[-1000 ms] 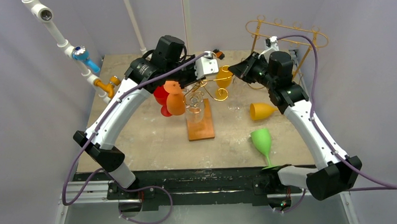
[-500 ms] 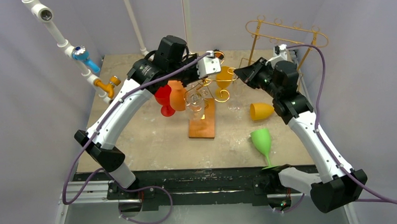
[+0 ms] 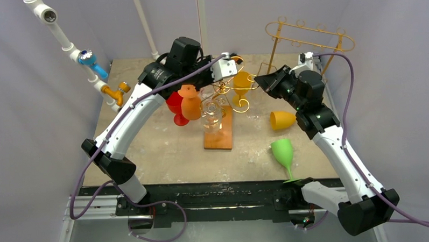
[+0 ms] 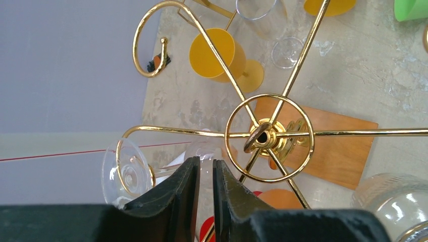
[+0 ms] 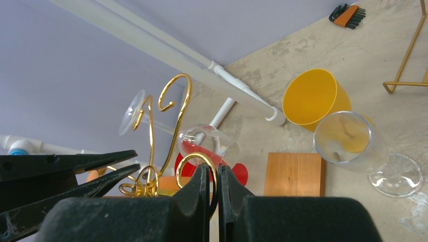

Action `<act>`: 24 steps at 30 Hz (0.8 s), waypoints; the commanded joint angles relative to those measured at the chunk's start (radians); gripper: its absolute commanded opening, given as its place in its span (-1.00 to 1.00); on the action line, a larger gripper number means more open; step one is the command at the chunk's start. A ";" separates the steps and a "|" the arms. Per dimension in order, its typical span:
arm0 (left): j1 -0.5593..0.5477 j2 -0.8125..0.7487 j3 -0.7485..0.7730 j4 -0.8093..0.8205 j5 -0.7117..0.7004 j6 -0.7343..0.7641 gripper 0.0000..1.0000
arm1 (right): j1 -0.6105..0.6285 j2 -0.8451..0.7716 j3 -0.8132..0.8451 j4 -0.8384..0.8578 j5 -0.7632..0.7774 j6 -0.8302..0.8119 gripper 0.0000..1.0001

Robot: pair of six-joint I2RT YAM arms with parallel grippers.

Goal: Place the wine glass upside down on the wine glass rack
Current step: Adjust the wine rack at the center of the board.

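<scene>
The gold wine glass rack stands on a wooden base; its hub fills the left wrist view. A clear wine glass lies nearly level with its foot hooked in the loop of one rack arm, its bowl pointing toward the hub. My left gripper is slightly open beside it where the stem meets the bowl. My right gripper is shut on the curled end of another rack arm, the gold wire pinched between its pads. From above, the left gripper and right gripper flank the rack.
Orange and clear glasses hang on the rack. On the table are a red glass, a yellow glass, a clear glass, an amber glass on its side and a green one. A second gold rack stands back right; pipes run along the left.
The right arm has drawn back to the right with the rack arm in its jaws. The left gripper shifted slightly toward the back, and the hanging glasses swayed.
</scene>
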 commanded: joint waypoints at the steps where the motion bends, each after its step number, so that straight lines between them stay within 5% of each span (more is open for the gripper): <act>1: 0.002 -0.007 0.007 0.025 -0.017 -0.045 -0.58 | 0.014 0.057 0.028 -0.120 -0.026 -0.072 -1.00; 13: 0.001 -0.061 0.008 0.102 -0.047 -0.081 -0.27 | 0.013 0.104 0.116 -0.155 0.002 -0.091 -0.50; 24: 0.006 -0.167 -0.009 0.241 -0.285 -0.113 0.76 | 0.014 0.105 0.246 -0.256 0.036 -0.187 0.10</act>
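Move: The wine rack's hub lies about 4 cm to the left hand's right, 2 cm back and 3 cm below it; the orange glass hangs 7 cm left, 5 back and 8 below, the clear glass about 9 back, level sideways and 10 below. The right hand still pinches the rack's curl at its fingertips, the hub some 12 cm left, 2 back and 2 lower; a yellow glass stands about 4 cm left, 2 ahead and 24 below. Right hand pushes the pinched curl forward about 2 cm, then opens; left opens and rises some 7 cm away. ##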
